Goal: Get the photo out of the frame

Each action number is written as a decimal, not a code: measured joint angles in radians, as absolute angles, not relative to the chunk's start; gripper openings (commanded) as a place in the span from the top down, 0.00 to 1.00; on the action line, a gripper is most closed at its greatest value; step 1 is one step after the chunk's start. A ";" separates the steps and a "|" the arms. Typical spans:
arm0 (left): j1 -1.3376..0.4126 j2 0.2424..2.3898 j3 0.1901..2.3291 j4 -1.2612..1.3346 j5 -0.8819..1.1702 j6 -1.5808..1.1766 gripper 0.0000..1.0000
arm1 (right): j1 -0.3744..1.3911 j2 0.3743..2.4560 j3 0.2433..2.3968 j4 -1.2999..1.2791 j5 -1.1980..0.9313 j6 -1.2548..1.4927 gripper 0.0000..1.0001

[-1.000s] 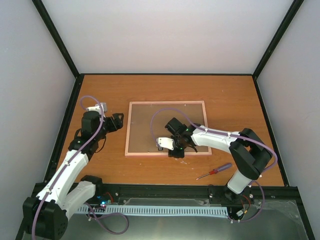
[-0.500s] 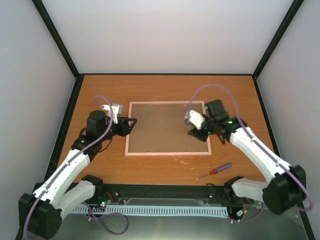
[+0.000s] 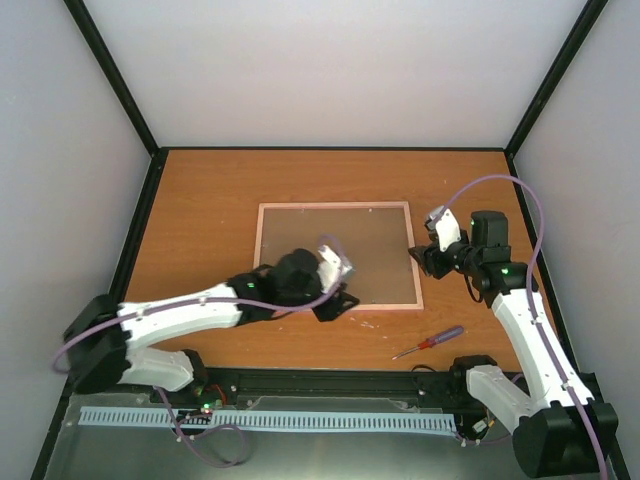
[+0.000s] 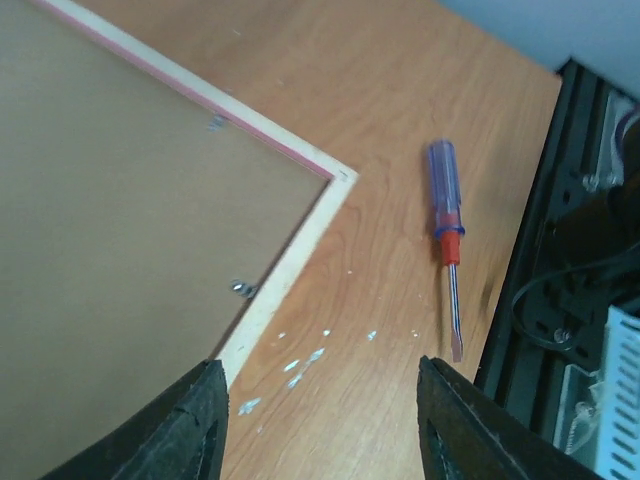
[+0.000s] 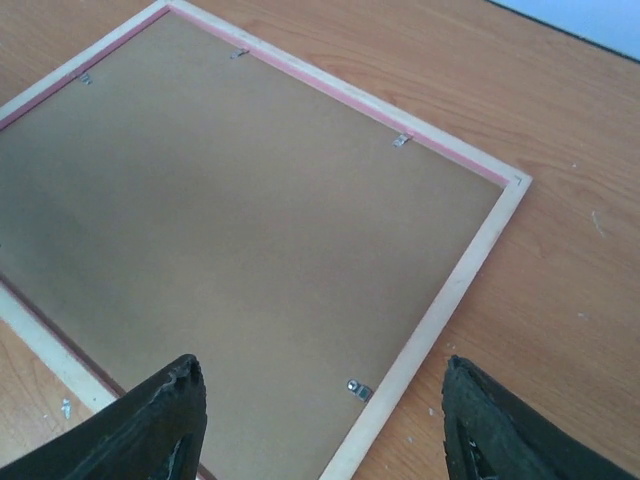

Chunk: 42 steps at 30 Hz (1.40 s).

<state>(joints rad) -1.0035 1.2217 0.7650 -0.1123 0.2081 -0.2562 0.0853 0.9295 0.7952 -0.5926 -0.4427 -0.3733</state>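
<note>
The frame (image 3: pixel 330 235) lies face down in the middle of the table, its brown board back up inside a pink border. The photo is hidden under that board. My left gripper (image 3: pixel 337 300) hovers at the frame's near edge; in the left wrist view this gripper (image 4: pixel 320 425) stands open over bare wood just outside the frame's corner (image 4: pixel 338 178). My right gripper (image 3: pixel 420 256) sits at the frame's right edge. In the right wrist view it (image 5: pixel 320 425) is open above the board (image 5: pixel 250 220) and rim (image 5: pixel 460 290), holding nothing.
A purple-handled screwdriver (image 3: pixel 430 342) (image 4: pixel 446 215) lies on the wood near the front right, close to the black rail (image 4: pixel 560 300). Small metal tabs (image 5: pixel 358 390) hold the board in the frame. Pale flecks (image 4: pixel 305 360) dot the wood beside the corner.
My left arm swung from the frame's left side to its near edge. My right arm moved from the near edge to the frame's right side, and its jaws spread wider.
</note>
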 measured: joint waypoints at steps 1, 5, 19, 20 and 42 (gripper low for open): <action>-1.042 1.290 0.799 -0.111 0.184 -0.240 0.49 | 0.083 0.931 0.793 -0.584 -0.444 -0.367 0.36; -1.139 1.496 0.914 -0.099 0.150 -0.169 0.49 | 0.079 0.925 0.775 -0.556 -0.445 -0.349 0.36; -1.299 1.945 1.188 -0.099 0.171 -0.053 0.53 | 0.071 0.866 0.766 -0.519 -0.400 -0.326 0.35; -1.304 1.960 1.197 -0.097 0.178 -0.052 0.53 | 0.070 0.862 0.765 -0.518 -0.400 -0.326 0.35; -1.324 2.019 1.191 -0.074 0.116 -0.053 0.99 | 0.067 0.876 0.756 -0.503 -0.363 -0.327 0.35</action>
<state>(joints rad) -1.3239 2.0190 1.1912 -0.0742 0.1158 -0.0532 0.0666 0.8757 0.7555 -0.5030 -0.3630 -0.3271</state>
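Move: Behind and to the right of the left hand lies the screwdriver, roughly 5 cm back, 18 cm right and 17 cm below, its handle pointing right and slightly outward. The upturned frame's middle is about 18 cm ahead, 3 cm left and 17 cm down; its near right corner lies some 4 cm ahead and 16 cm right of the left hand, equally low. From the right hand the screwdriver is around 16 cm back, 1 cm left and 19 cm below. Sweeping down and to the right, about 15 cm each way, and some 7 cm back, the left hand goes past the frame's near edge to the screwdriver, its half-open fingers tipping further down as the wrist turns about 20 degrees clockwise. It eases to a stop low over the table, then shuts its fingertips to pinch the metal shaft just short of the red collar. ##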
